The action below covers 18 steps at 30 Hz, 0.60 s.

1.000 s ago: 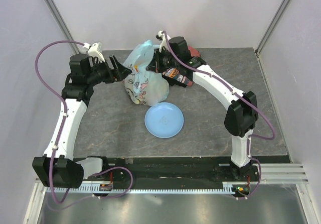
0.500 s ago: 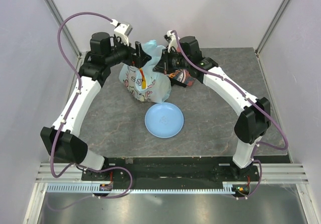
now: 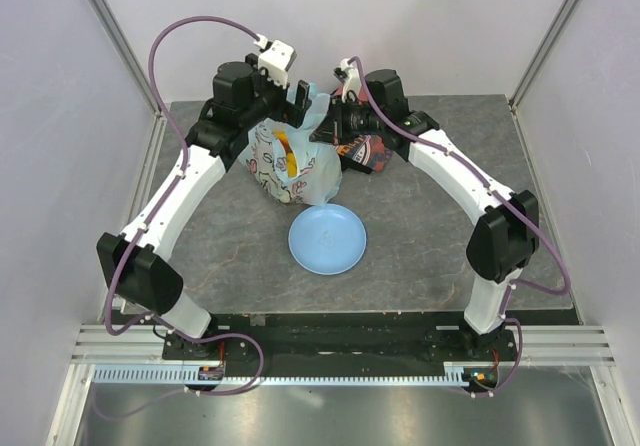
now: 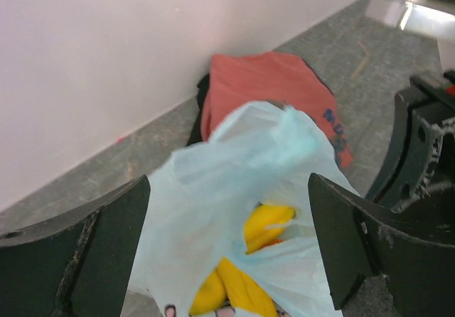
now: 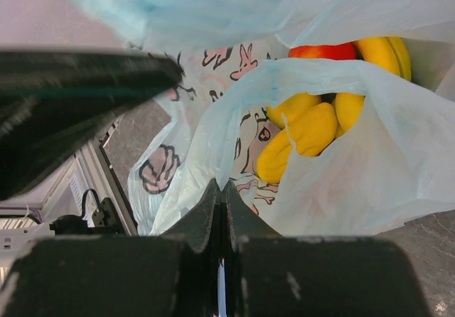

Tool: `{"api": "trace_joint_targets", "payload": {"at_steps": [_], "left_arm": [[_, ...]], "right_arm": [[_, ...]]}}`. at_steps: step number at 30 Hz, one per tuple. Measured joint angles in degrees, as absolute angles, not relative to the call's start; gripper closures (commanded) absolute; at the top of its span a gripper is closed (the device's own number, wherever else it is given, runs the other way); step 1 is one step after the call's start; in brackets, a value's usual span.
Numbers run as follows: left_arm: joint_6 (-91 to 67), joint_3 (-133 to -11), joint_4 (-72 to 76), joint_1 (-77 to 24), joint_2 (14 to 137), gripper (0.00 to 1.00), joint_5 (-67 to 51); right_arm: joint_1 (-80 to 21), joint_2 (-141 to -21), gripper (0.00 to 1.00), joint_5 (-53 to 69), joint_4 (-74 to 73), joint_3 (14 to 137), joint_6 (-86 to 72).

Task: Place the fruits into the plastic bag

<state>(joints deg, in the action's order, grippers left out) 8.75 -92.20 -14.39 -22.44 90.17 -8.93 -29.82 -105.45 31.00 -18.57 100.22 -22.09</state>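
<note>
The light-blue plastic bag stands at the back of the table with its mouth held up. Yellow bananas show through the opening. In the left wrist view the bananas lie inside the bag, and my left gripper hangs open above it, one finger on each side and touching nothing. My right gripper is shut on the bag's rim. Its view shows the bananas and a red fruit inside. The other fruits are hidden.
An empty light-blue plate lies in front of the bag. A folded dark-red cloth sits behind the bag, seen too in the left wrist view. White walls close in the back and both sides.
My left arm has swung up and to the right, from the bag's left side to above its mouth, and its jaws have opened wider. The right gripper has kept its hold on the rim.
</note>
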Motion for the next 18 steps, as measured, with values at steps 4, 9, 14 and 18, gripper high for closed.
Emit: {"api": "trace_joint_targets", "payload": {"at_steps": [4, 9, 14, 18], "left_arm": [[10.2, -92.2, -11.53, -22.85, 90.19, 0.07, -4.73], [11.35, -92.77, -10.35, -22.5, 91.55, 0.63, -4.69], [9.74, -95.68, -12.45, -21.54, 96.23, 0.99, -5.56], [4.03, -99.18, -16.73, -16.93, 97.71, 0.98, -5.52]], "right_arm": [[-29.76, -106.17, 1.0, 31.27, -18.61, 100.33, -22.39], [-29.76, -107.31, 1.0, 31.2, -18.68, 101.43, -22.98], [-29.71, -108.77, 1.0, 30.24, -19.33, 104.4, -23.68], [-29.71, -112.66, 1.0, 29.06, -20.34, 113.95, -23.79]]}}
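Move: The open left hand faces the bag's loose handle, whose upper edge is about 4 cm ahead, 1 cm right and 3 cm below. The fruits in the bag lie about 6 cm back, 2 cm left and 25 cm below that hand; the red pouch is level with it, 12 cm right and 32 cm down. From the right hand, already shut on the other side of the mouth, the loose handle is some 8 cm ahead, 2 cm left and 4 cm higher. After a slight rise, the left hand reaches forward and dips onto the loose handle, shutting its wide-open fingers to pinch the film, then swings left while still going forward, about 5 cm forward and 4 cm left in all, turning roughly 10 degrees counter-clockwise. The right hand keeps its pinch on the other side of the bag's mouth, almost still at first, then lifts and carries it about 5 cm forward and up. ##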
